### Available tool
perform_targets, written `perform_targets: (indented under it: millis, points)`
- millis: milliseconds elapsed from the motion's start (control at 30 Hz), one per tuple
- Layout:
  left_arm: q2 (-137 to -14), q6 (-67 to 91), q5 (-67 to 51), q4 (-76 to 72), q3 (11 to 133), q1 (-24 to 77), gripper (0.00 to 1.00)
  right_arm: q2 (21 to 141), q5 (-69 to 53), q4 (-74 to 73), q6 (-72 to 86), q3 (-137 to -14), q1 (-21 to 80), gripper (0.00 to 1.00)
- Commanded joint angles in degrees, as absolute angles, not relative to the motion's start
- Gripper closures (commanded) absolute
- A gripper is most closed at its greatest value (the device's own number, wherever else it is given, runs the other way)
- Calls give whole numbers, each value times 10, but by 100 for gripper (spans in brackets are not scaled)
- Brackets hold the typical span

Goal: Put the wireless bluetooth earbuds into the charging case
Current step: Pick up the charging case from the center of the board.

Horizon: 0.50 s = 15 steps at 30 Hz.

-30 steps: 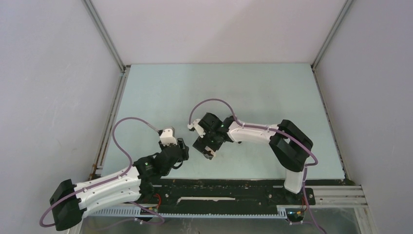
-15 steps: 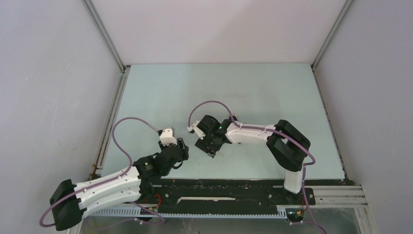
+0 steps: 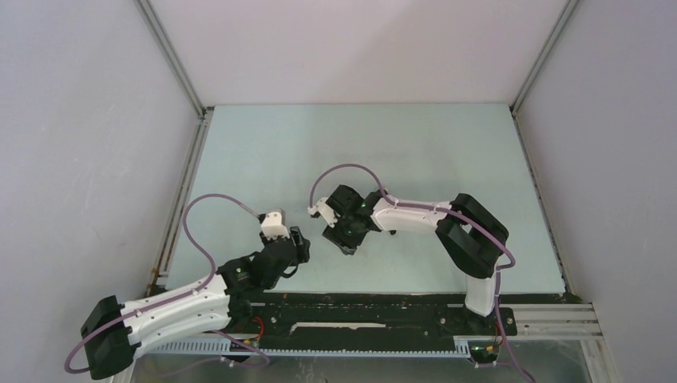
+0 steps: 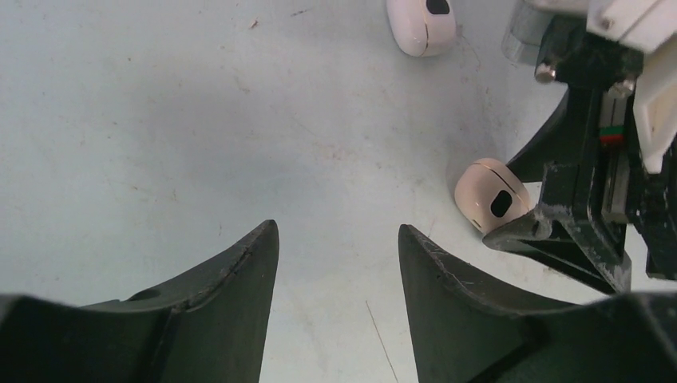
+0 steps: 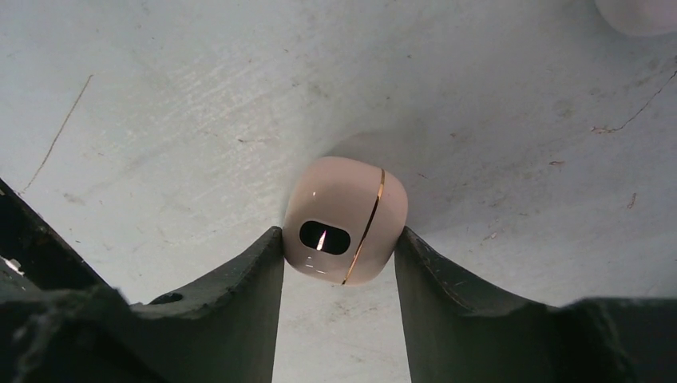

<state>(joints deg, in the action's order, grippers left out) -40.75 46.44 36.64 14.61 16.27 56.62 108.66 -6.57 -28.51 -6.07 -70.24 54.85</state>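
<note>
A small pinkish-white charging case (image 5: 345, 219) with a gold seam and a black oval window lies closed on the pale table. My right gripper (image 5: 338, 235) is shut on it, one fingertip touching each side. The left wrist view shows that same case (image 4: 487, 191) with the right gripper's black fingers (image 4: 551, 231) around it. My left gripper (image 4: 335, 231) hovers just left of it, open, with only bare table between its fingers. From above, both grippers meet near the table's front middle, right gripper (image 3: 345, 243) and left gripper (image 3: 297, 243). The earbuds are out of view.
A second closed case, white (image 4: 421, 28), lies a little farther back; its edge shows at the corner of the right wrist view (image 5: 639, 12). Grey walls enclose the table (image 3: 415, 144) on three sides. A black rail (image 3: 359, 307) runs along the near edge.
The right gripper's jaws have closed in from wide open onto the pinkish case, and its wrist shifted slightly. The left arm has hardly moved.
</note>
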Motion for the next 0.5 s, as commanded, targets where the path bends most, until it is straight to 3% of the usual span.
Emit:
perform_targets:
  millis: [0, 233, 467]
  points:
    - [-386, 439, 358, 101, 149, 567, 37, 1065, -104, -286, -85, -704, 522, 61]
    - [-392, 371, 255, -50, 137, 555, 36, 883, -235, -283, -182, -625, 482, 66]
    - [-528, 364, -67, -297, 150, 434, 40, 748, -253, -270, -243, -562, 451, 68]
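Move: The pink charging case sits between the right fingers, still on the table. From the right hand, the white case is about 14 cm ahead and 4 cm left, and the loose black earbud some 6 cm ahead and 12 cm right. From the open left hand, the pink case lies roughly 13 cm right, 2 cm ahead and 5 cm below; the white case is about 9 cm right and 16 cm ahead. Keep the right gripper's pinch on the pink case and lift it off the table about 12 cm, easing some 4 cm right and tilting so the fingers swing out to the left. Meanwhile bring the open left gripper about 6 cm right and slightly up towards the case, turning it clockwise and dipping its left side. ##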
